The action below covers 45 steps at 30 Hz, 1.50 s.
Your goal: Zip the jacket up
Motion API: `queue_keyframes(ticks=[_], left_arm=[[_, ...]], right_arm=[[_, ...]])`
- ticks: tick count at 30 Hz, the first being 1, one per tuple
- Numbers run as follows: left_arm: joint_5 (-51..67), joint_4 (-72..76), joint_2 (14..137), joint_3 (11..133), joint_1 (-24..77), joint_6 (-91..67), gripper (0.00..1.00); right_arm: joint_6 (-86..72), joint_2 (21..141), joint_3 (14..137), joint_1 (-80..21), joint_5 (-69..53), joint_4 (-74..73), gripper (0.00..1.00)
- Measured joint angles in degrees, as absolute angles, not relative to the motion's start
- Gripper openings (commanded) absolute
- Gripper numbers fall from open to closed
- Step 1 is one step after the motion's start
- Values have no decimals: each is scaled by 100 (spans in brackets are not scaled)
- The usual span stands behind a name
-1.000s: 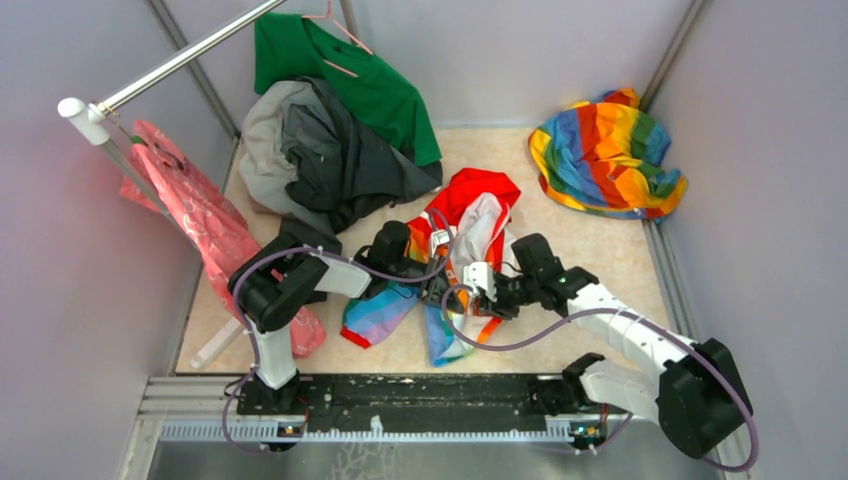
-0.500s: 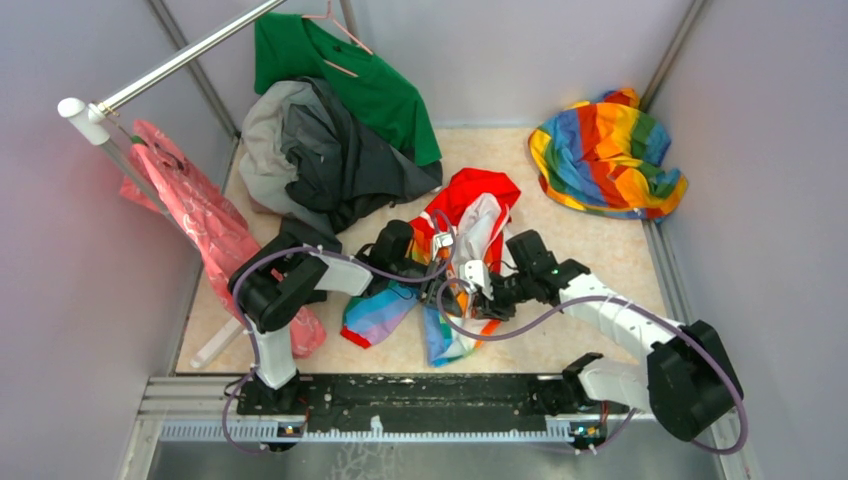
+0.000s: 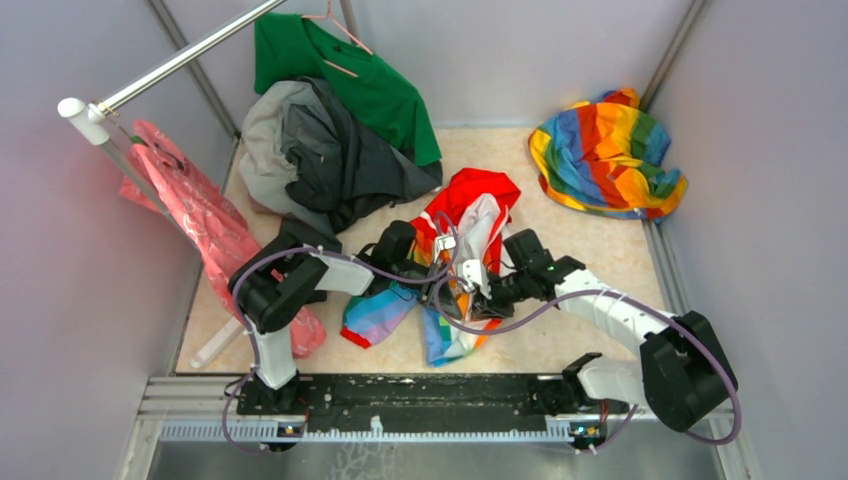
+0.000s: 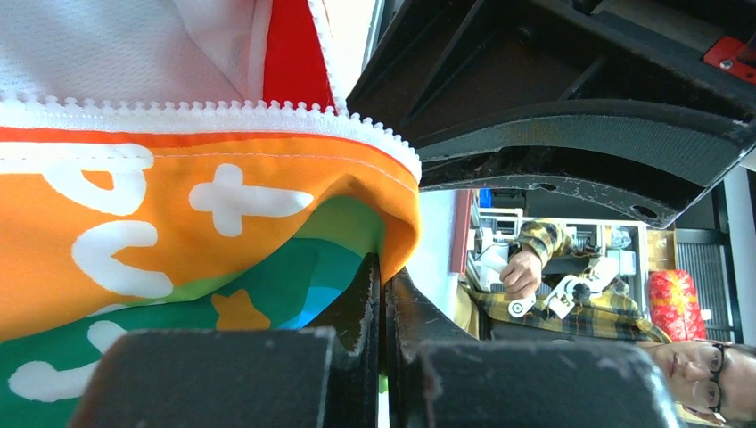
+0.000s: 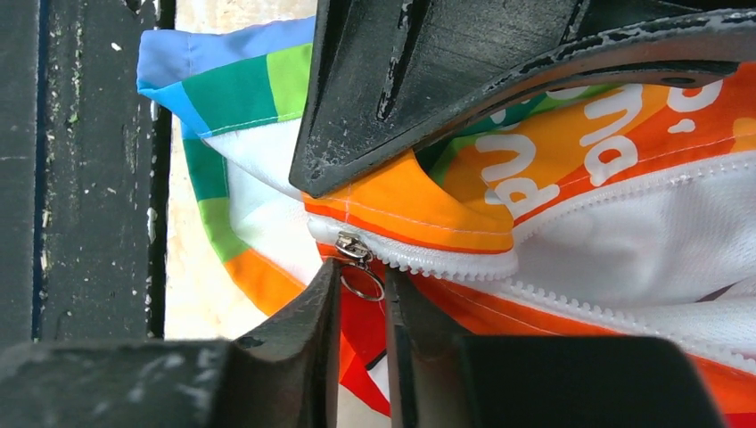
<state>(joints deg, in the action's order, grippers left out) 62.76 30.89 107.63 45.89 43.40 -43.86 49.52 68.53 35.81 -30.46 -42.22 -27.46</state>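
Note:
The jacket lies mid-table, red hood at the far end and rainbow panels toward the arms. My left gripper is shut on the jacket's orange hem corner, just below the white zipper teeth; its fingertips are pressed together on the cloth. My right gripper sits at the jacket's lower front. In the right wrist view the metal zipper slider hangs at the end of the white teeth. Its pull ring spans the narrow gap of my right gripper, touching both tips.
A dark grey garment is piled and a green shirt hangs at the back left under a metal rail. A pink bag hangs at the left. An all-rainbow cloth lies at the back right. Walls close in both sides.
My right gripper has stayed at the jacket's lower front and its jaws have narrowed around the pull ring. The left gripper has kept its hold in place.

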Motion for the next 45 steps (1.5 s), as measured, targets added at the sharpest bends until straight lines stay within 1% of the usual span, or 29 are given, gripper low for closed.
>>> queue_keyframes(ticks=[5, 8, 20, 27, 35, 45], left_arm=[[6252, 3076, 10753, 4589, 4338, -4377, 0], [6237, 3059, 10750, 4587, 4335, -4375, 0], [6187, 2921, 10669, 4587, 4307, -4335, 0], [6036, 2576, 10669, 4635, 4287, -4217, 0], [5961, 2303, 10669, 4812, 4287, -4235, 0], [5927, 2029, 10748, 4906, 4287, -4259, 0]], right_arm=[[4984, 6853, 3581, -3046, -4272, -2768, 5], [4989, 6810, 3581, -3044, -4276, -2777, 3], [4987, 6517, 3581, -2943, -4174, -2836, 2], [5087, 5848, 3579, -2936, -3879, -2858, 0], [5170, 5784, 3579, -2963, -3642, -2882, 0], [5448, 5666, 3566, -3476, -3341, -2891, 0]])
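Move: The zip pull's ring sits right at the right hand's part-open fingertips. The slider is about 1 cm left of and 1 cm back from that hand; the jacket's blue hem corner is some 7 cm left, 8 cm back and 5 cm lower, and the blue sleeve roughly 18 cm left and 3 cm back. The left hand already pinches the orange zip edge, with the ring about 2 cm ahead of it, 4 cm to its right and 1 cm below. The right fingers shut fully at the ring pull, then the hand rises about 3.5 cm above the zip's bottom end, easing some 1.5 cm forward and to the right before turning back left and back, while the wrist tilts about 15 degrees so the fingertips swing forward. The left hand keeps its pinch on the orange zip edge, shifting only about 1 cm forward and a little down with a slight roll. ##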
